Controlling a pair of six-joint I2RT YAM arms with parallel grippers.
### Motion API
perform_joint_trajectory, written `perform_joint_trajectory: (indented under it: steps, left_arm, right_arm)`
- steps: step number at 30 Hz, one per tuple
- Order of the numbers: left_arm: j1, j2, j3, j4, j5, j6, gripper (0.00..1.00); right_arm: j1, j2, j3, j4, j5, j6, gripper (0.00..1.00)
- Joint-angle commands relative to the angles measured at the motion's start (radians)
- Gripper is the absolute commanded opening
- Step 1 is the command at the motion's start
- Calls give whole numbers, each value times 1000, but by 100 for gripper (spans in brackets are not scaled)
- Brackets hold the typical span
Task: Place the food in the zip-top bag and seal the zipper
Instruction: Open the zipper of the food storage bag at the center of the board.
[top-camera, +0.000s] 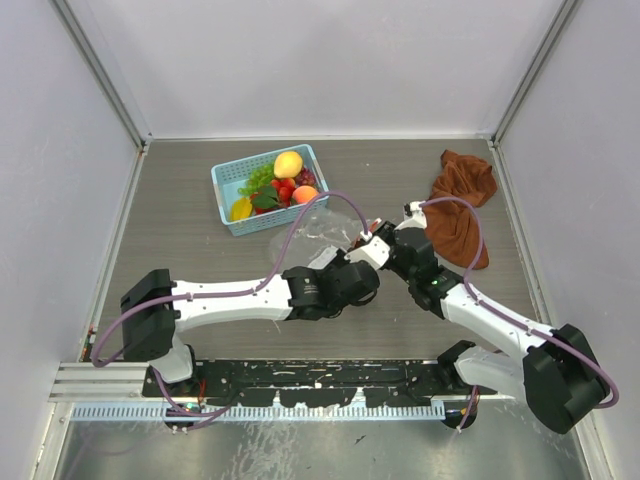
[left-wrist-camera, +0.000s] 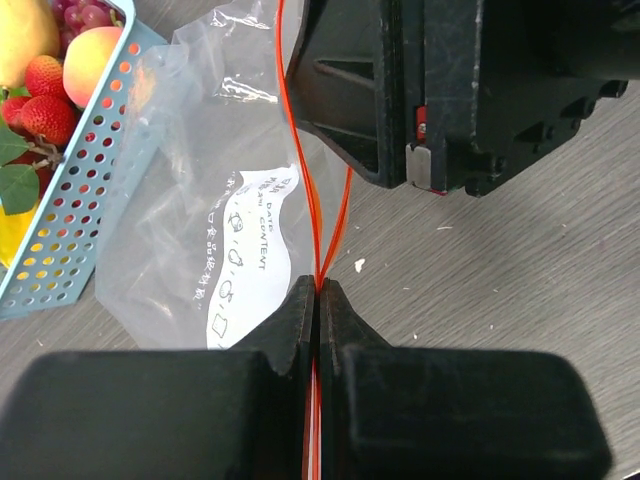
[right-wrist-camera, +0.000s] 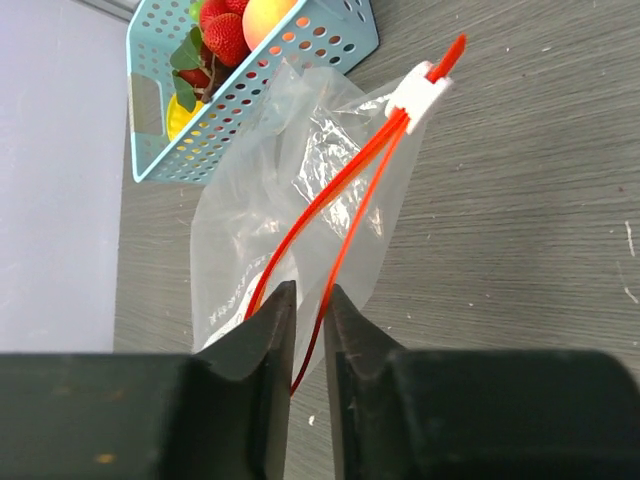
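The food lies in the light-blue basket (top-camera: 228, 205): a yellow peach (top-camera: 288, 163), an orange-red peach (top-camera: 305, 194), strawberries (top-camera: 284, 188), green grapes (top-camera: 258, 180) and a yellow piece (top-camera: 240, 208). The clear zip-top bag (top-camera: 318, 225) lies right of the basket, with no fruit visible in it. My left gripper (left-wrist-camera: 318, 288) is shut on the red-orange zipper (left-wrist-camera: 300, 160) at one end of the bag's mouth. My right gripper (right-wrist-camera: 311, 290) is narrowly open, with one zipper strand (right-wrist-camera: 350, 240) between its fingers. The mouth gapes; a white slider (right-wrist-camera: 420, 95) sits at its far end.
A rust-brown cloth (top-camera: 462, 200) lies at the back right. The basket also shows in the left wrist view (left-wrist-camera: 70, 210) and the right wrist view (right-wrist-camera: 250, 90). The right gripper's black body (left-wrist-camera: 460, 90) hangs close above the bag. Grey walls enclose the table.
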Motion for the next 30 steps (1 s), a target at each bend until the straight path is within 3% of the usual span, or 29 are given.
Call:
perform_joint_trajectory:
  steps: [1,5,22,30]
  left_arm:
    - [-9,-39,12,31,6,-35,2]
    - [-9,-85,14,15,37,-60,12]
    - [47,-155,45,9,150,-171,54]
    - [100,-77,67,30,158,-188,56]
  right_arm:
    - [3,-32,32,37,-6,-22,17]
    - [2,-54,45,12,-6,-48,1]
    - [16,-85,76,-29,-22,-88,0]
    - [35,-72,86,-29,-22,-91,0]
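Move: The left fingers are shut on the bag's zipper. The right fingers, half closed around the zipper strips, are about 7 cm farther out and 3 cm to the right of them. From the right hand, the white slider is some 6 cm ahead and 2 cm right, about level. The bag's printed label lies roughly 5 cm ahead and 5 cm left of the left hand, 6 cm lower. The fruit basket is about 28 cm ahead, 18 cm left and 8 cm below that hand. Rising about 4.5 cm and easing back 1.5 cm, the left hand opens its fingers to let go of the zipper and rolls some 15 degrees, left side dropping; it then comes forward 2 cm and sinks slightly over the bag, fingers still open. Meanwhile the right fingers finish closing, pinch the zipper, and lift it about 2 cm while drawing slightly back. ##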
